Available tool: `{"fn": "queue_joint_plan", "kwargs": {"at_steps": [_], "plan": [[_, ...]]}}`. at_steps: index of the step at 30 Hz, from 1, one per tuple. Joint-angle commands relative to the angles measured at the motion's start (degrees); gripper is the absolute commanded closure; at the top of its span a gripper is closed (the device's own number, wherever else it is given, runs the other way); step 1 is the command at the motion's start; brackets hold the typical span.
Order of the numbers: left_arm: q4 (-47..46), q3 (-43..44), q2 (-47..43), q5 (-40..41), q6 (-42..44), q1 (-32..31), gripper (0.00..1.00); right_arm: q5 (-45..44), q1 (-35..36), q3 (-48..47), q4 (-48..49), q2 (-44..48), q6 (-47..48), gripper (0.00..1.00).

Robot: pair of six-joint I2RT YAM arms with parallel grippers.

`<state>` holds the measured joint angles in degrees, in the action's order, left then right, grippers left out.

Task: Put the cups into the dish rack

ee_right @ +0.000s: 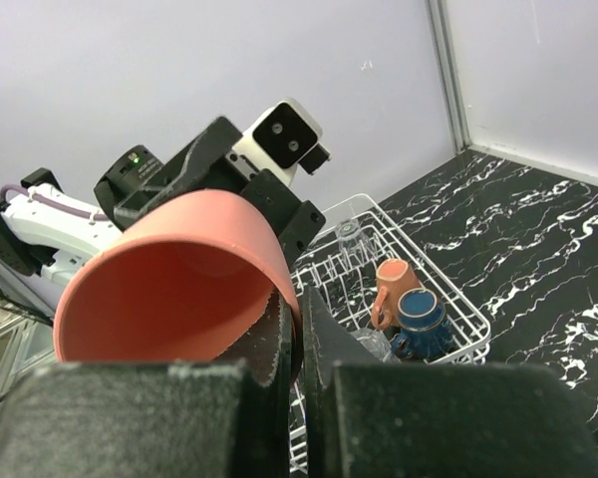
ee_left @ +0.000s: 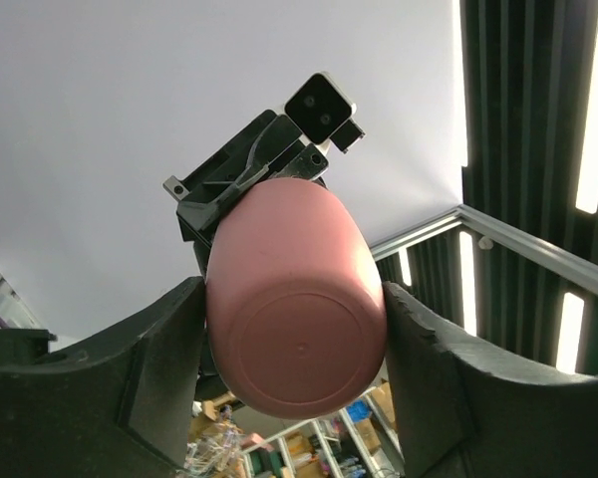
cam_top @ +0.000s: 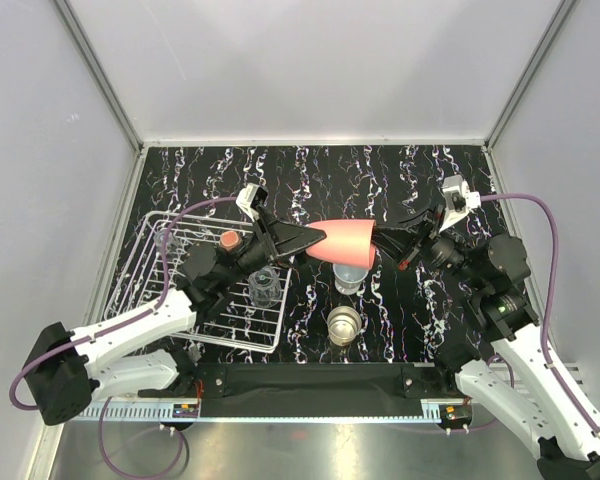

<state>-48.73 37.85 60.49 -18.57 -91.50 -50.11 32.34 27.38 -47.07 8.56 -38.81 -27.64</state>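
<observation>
The coral-red tumbler (cam_top: 345,243) hangs on its side above the table, between both grippers. My right gripper (cam_top: 385,243) is shut on its rim, one finger inside and one outside (ee_right: 297,309). My left gripper (cam_top: 315,240) holds the tumbler's base (ee_left: 294,319), with a finger pressed on each side. The white dish rack (cam_top: 145,290) lies at the left. It holds a salmon mug (ee_right: 391,284), a dark blue cup (ee_right: 419,314) and a clear glass (cam_top: 264,287). A pale blue-white mug (cam_top: 350,278) stands on the table under the tumbler, and a beige cup stands nearer the near edge.
The table top is black marble-patterned, enclosed by grey walls at the back and both sides. A second clear glass (ee_right: 349,236) stands upside down at the rack's far corner. A black bar (cam_top: 310,378) runs along the near edge between the arm bases.
</observation>
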Motion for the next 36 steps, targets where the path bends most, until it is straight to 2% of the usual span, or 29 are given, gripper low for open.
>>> {"fn": "queue_joint_plan", "kwargs": {"at_steps": [1, 2, 5, 6, 11, 12, 15, 17, 19, 20, 21, 22, 23, 25, 26, 28, 29, 32, 36], "plan": [[-8.84, 1.62, -1.07, -2.70, 0.53, -0.25, 0.49, -3.24, -0.22, -1.36, -2.40, -0.13, 1.97, 1.00], [-8.58, 1.79, -1.25, -2.79, 1.23, -0.25, 0.68, -3.25, -0.13, -1.53, -2.49, -0.04, 1.80, 1.00], [-6.38, 2.23, -1.86, -2.61, 2.64, -0.25, 0.92, -3.24, -0.22, -1.97, -3.46, -0.30, 2.15, 0.99], [-4.81, 2.49, -1.95, -2.70, 2.99, -0.25, 1.00, -3.42, -0.22, -2.06, -4.07, -0.39, 2.06, 0.94], [-1.19, 2.15, -3.36, -1.74, 4.93, -0.25, 1.00, -4.39, -0.22, -2.85, -6.62, -1.36, 2.68, 0.52], [-0.50, 1.71, -3.97, -1.56, 5.02, -0.08, 1.00, -4.82, -0.30, -3.11, -7.75, -1.36, 2.85, 0.34], [3.10, 2.32, -5.11, -1.64, 6.42, 1.41, 1.00, -5.79, -0.22, -3.82, -11.10, -1.27, 4.08, 0.18], [7.57, 3.46, -6.95, -2.70, 10.18, 2.64, 1.00, -7.11, -0.22, -4.35, -12.77, -0.57, 4.70, 0.13], [18.54, 6.09, -8.80, -2.88, 14.66, 4.75, 1.00, -10.34, -0.22, -4.70, -16.19, 0.13, 5.84, 0.08], [23.72, 7.32, -10.98, -1.83, 20.69, 5.45, 1.00, -11.93, -0.22, -5.13, -17.51, 0.57, 6.10, 0.06], [35.34, 10.20, -12.22, -0.69, 24.14, 6.68, 1.00, -15.43, -0.22, -5.49, -20.48, 0.84, 6.54, 0.05], [41.11, 11.71, -13.54, 1.15, 27.57, 7.12, 1.00, -16.94, -0.22, -6.27, -22.08, 0.93, 6.72, 0.04], [51.35, 13.03, -15.64, 5.86, 33.79, 7.56, 1.00, -18.35, -0.22, -6.72, -23.66, 0.84, 7.16, 0.01], [59.94, 16.55, -17.59, 13.77, 41.01, 8.01, 1.00, -21.69, -0.22, -7.85, -27.79, 0.32, 7.51, 0.00], [67.38, 18.56, -18.56, 16.08, 42.88, 8.09, 1.00, -22.40, -0.22, -8.30, -30.33, -0.65, 8.03, 0.00], [74.62, 20.51, -18.83, 22.83, 46.57, 8.27, 1.00, -23.81, -0.22, -9.26, -32.28, -1.71, 8.30, 0.00], [81.27, 22.17, -18.39, 25.05, 47.29, 8.27, 1.00, -24.33, -0.22, -9.36, -33.42, -2.41, 8.22, 0.00], [91.75, 24.29, -17.60, 32.79, 49.22, 8.27, 1.00, -25.13, -0.13, -9.36, -33.96, -3.73, 7.86, 0.00], [98.47, 23.24, -16.72, 39.65, 50.98, 8.27, 1.00, -25.04, -0.22, -12.59, -37.29, -8.55, 7.25, 0.00]]}}
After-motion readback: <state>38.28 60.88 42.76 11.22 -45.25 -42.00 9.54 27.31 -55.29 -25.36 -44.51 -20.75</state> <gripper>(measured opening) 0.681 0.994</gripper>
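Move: The left fingers grip the red cup's base; the dish rack's middle lies about 24 cm left, 7 ahead and 34 below that hand. From the same hand, the glass in the rack is 12 left and 7 ahead, the blue mug 14 left and 16 ahead. From the right hand, still pinching the cup's rim, the pale mug is about 12 cm ahead, 1 left and 34 below, with the metal cup 3 back, 3 left and 35 below. Down some 10 cm and about 5 forward and to its right goes the right hand, after spreading its fingers wide to free the red cup's rim; it tips down and turns clockwise towards the pale mug. The left keeps its grip on the cup's base, waits for that release, then swings left about 15 cm, forward and increasingly down over the rack, rolling strongly until its fingers and the cup's mouth tip downward. ##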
